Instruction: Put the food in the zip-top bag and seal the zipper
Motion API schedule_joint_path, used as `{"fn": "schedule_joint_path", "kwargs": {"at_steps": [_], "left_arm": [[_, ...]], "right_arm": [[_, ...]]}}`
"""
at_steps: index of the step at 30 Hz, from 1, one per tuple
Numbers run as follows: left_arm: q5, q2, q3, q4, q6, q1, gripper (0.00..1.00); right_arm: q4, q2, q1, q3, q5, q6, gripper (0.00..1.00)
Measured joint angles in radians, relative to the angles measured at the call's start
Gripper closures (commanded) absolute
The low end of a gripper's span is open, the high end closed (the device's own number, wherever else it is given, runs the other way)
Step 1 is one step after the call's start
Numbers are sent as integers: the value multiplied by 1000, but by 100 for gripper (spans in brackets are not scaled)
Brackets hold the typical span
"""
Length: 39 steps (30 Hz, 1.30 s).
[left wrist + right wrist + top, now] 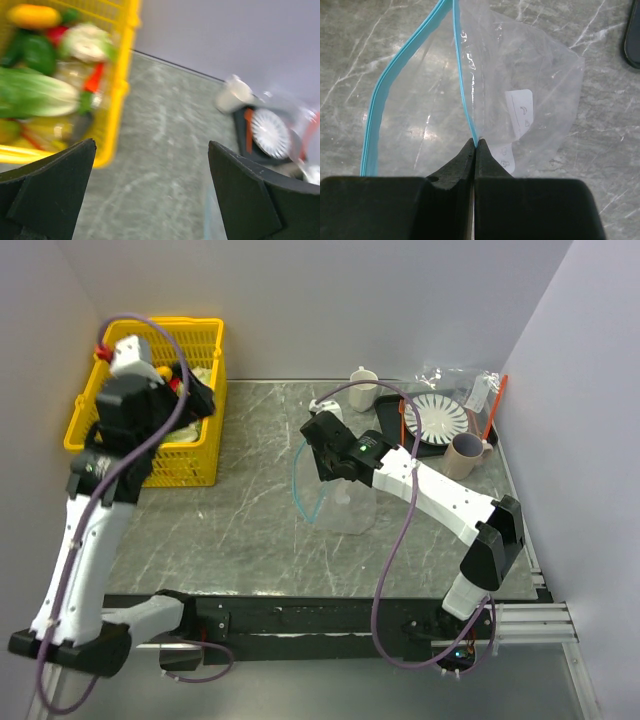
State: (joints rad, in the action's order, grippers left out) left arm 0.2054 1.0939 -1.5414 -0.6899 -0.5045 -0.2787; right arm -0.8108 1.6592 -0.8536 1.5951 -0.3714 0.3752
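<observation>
The clear zip-top bag [348,508] lies on the marble table at mid-right, its mouth gaping toward the left. My right gripper [322,443] is shut on the teal-blue zipper [461,85] at one lip of the mouth and holds it up. The other lip of the strip [387,85] curves away at the left, and the bag [530,80] looks empty. The food [35,85], green, yellow, red and white toy pieces, lies in the yellow basket [205,340]. My left gripper [193,390] hovers over the basket's right side, open and empty [151,145]; its view is blurred.
At the back right stand a white ribbed plate [440,417] on a black tray, a white cup [363,388], a tan cup [462,455], an orange-red stick [494,405] and crumpled clear plastic [455,375]. Grey walls close in the table on three sides.
</observation>
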Motion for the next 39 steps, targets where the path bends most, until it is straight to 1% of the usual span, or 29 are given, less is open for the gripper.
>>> {"fn": "schedule_joint_path", "kwargs": {"at_steps": [2, 4, 7, 11, 12, 16, 20, 22, 25, 30, 33, 39], "left_arm": [[-26, 75, -84, -27, 33, 118, 1], [-50, 157, -161, -57, 57, 215, 1], [-93, 321, -297, -88, 82, 340, 1], [-142, 525, -412, -124, 100, 431, 1], [-145, 570, -416, -123, 100, 445, 1], [-192, 726, -436, -130, 98, 485, 1], [-201, 877, -507, -105, 90, 504, 1], [-201, 936, -528, -56, 75, 507, 1], [-195, 999, -522, 51, 50, 510, 1], [-160, 1052, -418, 251, 5, 510, 1], [-129, 1117, -418, 341, -6, 510, 1], [-79, 1264, -451, 461, 3, 510, 1]], "right_arm": [[-1, 0, 1, 0, 0, -2, 100], [2, 0, 2, 0, 0, -3, 100], [4, -3, 4, -5, 0, -4, 100], [5, -11, 12, -19, 4, -8, 100], [5, -11, 14, -19, 6, -9, 100], [6, -12, 17, -19, 12, -14, 100], [10, -16, 17, -21, 29, -17, 100], [16, -23, 17, -31, 37, -18, 100], [21, -37, 18, -51, 51, -18, 100], [26, -51, 19, -58, 77, -19, 100], [27, -58, 19, -59, 87, -22, 100], [40, -75, 19, -79, 100, -26, 100]]}}
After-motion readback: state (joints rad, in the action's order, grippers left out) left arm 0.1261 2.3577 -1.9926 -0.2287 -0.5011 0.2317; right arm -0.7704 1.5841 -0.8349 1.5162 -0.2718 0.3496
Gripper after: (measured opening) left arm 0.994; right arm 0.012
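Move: The left hand, open and empty, is high and short of the yellow basket. The green bell pepper lies about 34 cm ahead, 24 cm to its left and 34 cm below. Around the pepper are the yellow squash about 7 cm beyond and 2 cm farther left, the lettuce some 8 cm nearer, and the cauliflower about 5 cm beyond and 9 cm to its right. From the bag-holding right hand the pepper is roughly 32 cm ahead, 50 cm left and 14 cm lower. The left hand swings forward and left nearly level at first, then dives on forward and down into the yellow basket towards the green bell pepper, covering some 30 cm forward, 30 cm down and a bit over 20 cm left while it turns about 25 degrees counter-clockwise and its fingers tip some 20 degrees farther down. Its fingers stay wide open and end on either side of the line to the pepper, with no touch to be made out, while the right hand keeps its pinch on the blue zipper edge of the bag and hardly shifts. ##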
